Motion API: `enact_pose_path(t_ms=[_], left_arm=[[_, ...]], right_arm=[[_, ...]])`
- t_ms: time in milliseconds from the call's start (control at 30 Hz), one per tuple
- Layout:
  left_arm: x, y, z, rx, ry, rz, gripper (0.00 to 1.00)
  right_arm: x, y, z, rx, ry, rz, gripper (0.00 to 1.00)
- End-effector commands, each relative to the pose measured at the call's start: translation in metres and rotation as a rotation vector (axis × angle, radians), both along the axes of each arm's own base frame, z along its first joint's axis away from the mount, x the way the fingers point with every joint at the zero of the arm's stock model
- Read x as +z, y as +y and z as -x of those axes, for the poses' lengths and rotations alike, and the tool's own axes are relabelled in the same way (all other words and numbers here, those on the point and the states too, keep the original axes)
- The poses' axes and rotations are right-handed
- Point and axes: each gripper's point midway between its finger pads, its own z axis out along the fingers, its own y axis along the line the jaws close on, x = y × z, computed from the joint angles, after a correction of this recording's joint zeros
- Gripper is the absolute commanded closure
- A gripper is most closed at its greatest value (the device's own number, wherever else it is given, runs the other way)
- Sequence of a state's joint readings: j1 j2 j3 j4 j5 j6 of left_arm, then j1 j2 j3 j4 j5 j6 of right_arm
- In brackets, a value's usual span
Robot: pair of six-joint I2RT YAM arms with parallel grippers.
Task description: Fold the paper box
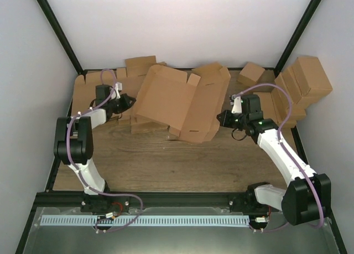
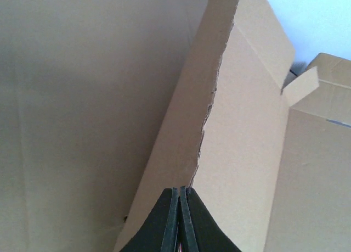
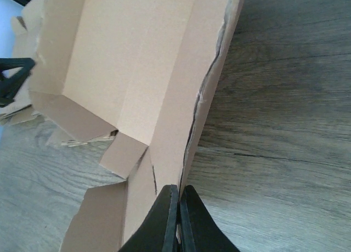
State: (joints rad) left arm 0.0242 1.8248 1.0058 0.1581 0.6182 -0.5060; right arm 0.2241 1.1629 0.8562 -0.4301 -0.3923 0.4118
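The paper box (image 1: 166, 99) is a brown cardboard blank, part folded, tilted up over the middle of the table with its walls raised. My left gripper (image 1: 130, 101) is at its left side. In the left wrist view it (image 2: 181, 189) is shut on the edge of a folded side wall (image 2: 241, 126). My right gripper (image 1: 221, 119) is at the box's right side. In the right wrist view it (image 3: 179, 187) is shut on the doubled side wall (image 3: 181, 98), and the box's inner floor (image 3: 137, 43) shows beyond.
Flat cardboard blanks (image 1: 91, 82) lie at the back left and partly under the box. Ready-made brown boxes (image 1: 304, 79) are stacked at the back right, one small box (image 1: 251, 73) beside them. Wooden table (image 1: 166, 160) runs between box and arm bases.
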Motion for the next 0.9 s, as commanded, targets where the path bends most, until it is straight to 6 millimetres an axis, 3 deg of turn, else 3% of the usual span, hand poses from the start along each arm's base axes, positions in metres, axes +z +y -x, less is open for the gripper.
enact_pose_path(t_ms=[0,167,400,467,667,867], left_arm=[[0.011,-0.019,0.015,-0.033,0.013,-0.035,0.96],[0.025,-0.029,0.034,-0.046,0.006,-0.078,0.96],[0.049,-0.025,0.075,-0.04,0.017,-0.108,0.96],[0.047,-0.033,0.097,-0.073,0.049,-0.088,0.96],[0.06,-0.075,0.166,-0.216,0.118,-0.056,0.95],[0.115,-0.12,0.237,-0.285,0.07,0.088,0.95]], right_arm=[[0.017,-0.004,-0.016,-0.024,-0.05,0.049,0.98],[0.028,0.001,-0.024,-0.015,-0.06,0.027,0.99],[0.069,0.003,-0.05,-0.019,-0.162,0.036,0.98],[0.079,0.003,-0.06,-0.009,-0.175,0.071,0.98],[0.074,0.0,-0.087,0.033,-0.146,0.203,0.98],[0.074,0.0,-0.117,0.051,-0.148,0.278,0.98]])
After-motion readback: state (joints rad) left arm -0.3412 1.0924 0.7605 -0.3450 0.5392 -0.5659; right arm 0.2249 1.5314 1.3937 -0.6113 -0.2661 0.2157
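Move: The left fingers are shut at the box sheet's raised left edge; the sheet's middle is about 27 cm right, roughly level in reach and 2 cm below, and its near flap some 30 cm right and 14 cm back. The flat pile lies 10 cm ahead and 10 cm left. From the right hand, pinching the right edge, the sheet's middle is 15 cm ahead, 19 cm left; a small box is 32 cm ahead, 20 cm right, and a box stack 14 cm ahead, 26 cm right. The right hand keeps its pinch on the box sheet's right edge and, after a slight dip, carries it forward about 10 cm and up some 6 cm towards the back wall, sinking a little at the end as the hand rolls left side down. Meanwhile the left hand comes free of the left edge with its fingers still shut, rising first and then sweeping back ever faster, about 20 cm back, 10 cm right and 9 cm up in all, turning some 15 degrees clockwise, to over the bare table on the robot's side of the sheet. ##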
